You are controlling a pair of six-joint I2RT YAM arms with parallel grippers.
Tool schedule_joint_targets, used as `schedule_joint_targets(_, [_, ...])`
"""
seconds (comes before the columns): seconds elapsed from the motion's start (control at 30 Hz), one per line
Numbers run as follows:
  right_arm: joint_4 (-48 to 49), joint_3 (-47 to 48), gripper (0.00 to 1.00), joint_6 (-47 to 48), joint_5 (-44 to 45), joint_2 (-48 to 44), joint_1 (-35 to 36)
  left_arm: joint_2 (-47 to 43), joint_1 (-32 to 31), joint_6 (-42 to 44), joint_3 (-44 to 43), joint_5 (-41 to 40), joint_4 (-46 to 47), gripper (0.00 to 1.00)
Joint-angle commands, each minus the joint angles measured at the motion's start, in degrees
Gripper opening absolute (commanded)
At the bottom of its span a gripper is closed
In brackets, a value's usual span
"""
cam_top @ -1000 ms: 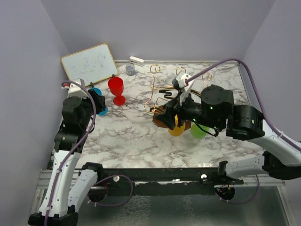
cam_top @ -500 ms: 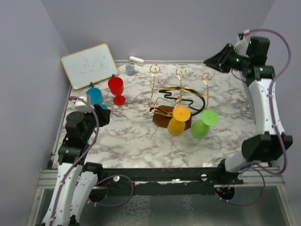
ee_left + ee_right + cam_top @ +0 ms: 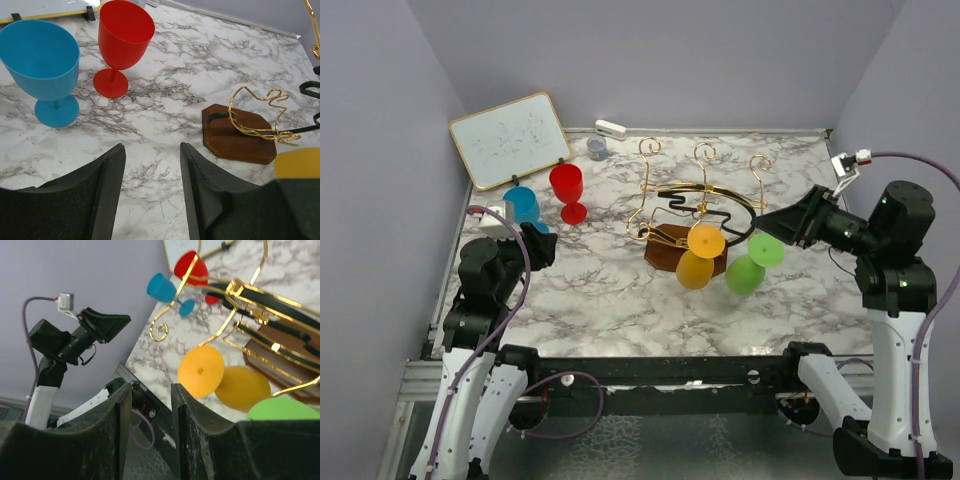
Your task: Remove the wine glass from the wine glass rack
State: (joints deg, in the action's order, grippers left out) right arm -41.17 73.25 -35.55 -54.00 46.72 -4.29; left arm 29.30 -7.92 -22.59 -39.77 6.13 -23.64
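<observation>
The gold wire wine glass rack (image 3: 698, 200) stands mid-table on a dark wooden base (image 3: 667, 250). An orange wine glass (image 3: 700, 256) and a green wine glass (image 3: 752, 262) hang upside down from its near side. My right gripper (image 3: 790, 226) is open and empty, just right of the green glass and pointing at it. In the right wrist view the orange glass (image 3: 201, 371) and green glass (image 3: 280, 410) lie past my open gripper (image 3: 151, 405). My left gripper (image 3: 535, 245) is open and empty at the left; its wrist view shows the rack base (image 3: 235, 135) beyond it (image 3: 152, 165).
A red wine glass (image 3: 567, 190) and a blue wine glass (image 3: 523, 205) stand upright at the left, near my left gripper. A whiteboard (image 3: 510, 138) leans at the back left, with a small grey cup (image 3: 597, 148) and a white object (image 3: 610, 128) by the back wall.
My right arm left the rack, swung up to the back right corner, then came down beside the green glass. The left arm has barely moved. Both glasses still hang on the rack.
</observation>
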Motion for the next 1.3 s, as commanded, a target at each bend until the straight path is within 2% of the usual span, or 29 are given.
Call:
schedule_joint_targets(0.0, [-6.70,-5.77,0.36,4.52,-2.13,0.63,2.43,-0.50,-0.40,-0.39,0.37,1.65,0.90,0.50])
schedule_joint_targets(0.1, [-9.73,-6.93,0.36,7.63,0.73,1.43,5.02,-0.36,-0.39,-0.36,0.39,1.99,1.01,0.50])
schedule_joint_targets(0.33, [-12.95,-2.25,0.37,12.68,9.22,7.30,7.42,0.02,-0.43,-0.47,0.45,2.31,0.93,0.50])
schedule_joint_targets(0.6, [-13.65,0.82,0.37,15.78,13.67,12.43,9.23,0.51,-0.43,-0.46,0.48,2.48,0.87,0.50])
schedule_joint_targets(1.0, [-12.55,2.80,0.37,14.67,21.70,15.80,17.93,1.10,-0.43,-0.54,0.57,2.66,0.83,0.50])
schedule_joint_targets(1.27, [-11.75,1.39,0.38,14.56,23.18,17.09,19.76,1.39,-0.43,-0.58,0.57,2.83,0.71,0.50])
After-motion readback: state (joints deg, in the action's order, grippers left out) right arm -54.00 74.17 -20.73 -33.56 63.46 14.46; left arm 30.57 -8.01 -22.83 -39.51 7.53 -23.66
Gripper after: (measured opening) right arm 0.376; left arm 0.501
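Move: The yellow wine glass, hanging foot up at the near side of the rack, lies from the right hand about 4 cm ahead, 8 cm to the left and some 22 cm below. The green wine glass hangs at about the same height, 2 cm ahead and 3 cm to the right; the rack's middle is about 9 cm ahead, 8 cm left and 23 cm down. For the left hand the yellow glass is some 29 cm to the right, 3 cm ahead and 8 cm lower. Downward, fast at first and then slowly, the right hand sinks some 11 cm towards the yellow glass, easing about 3 cm forward and then about as far left once most of the drop is done. On the way the wrist tips the fingers roughly 25 degrees farther down and rolls the hand's left side lower; the fingers stay part open and close on nothing. ##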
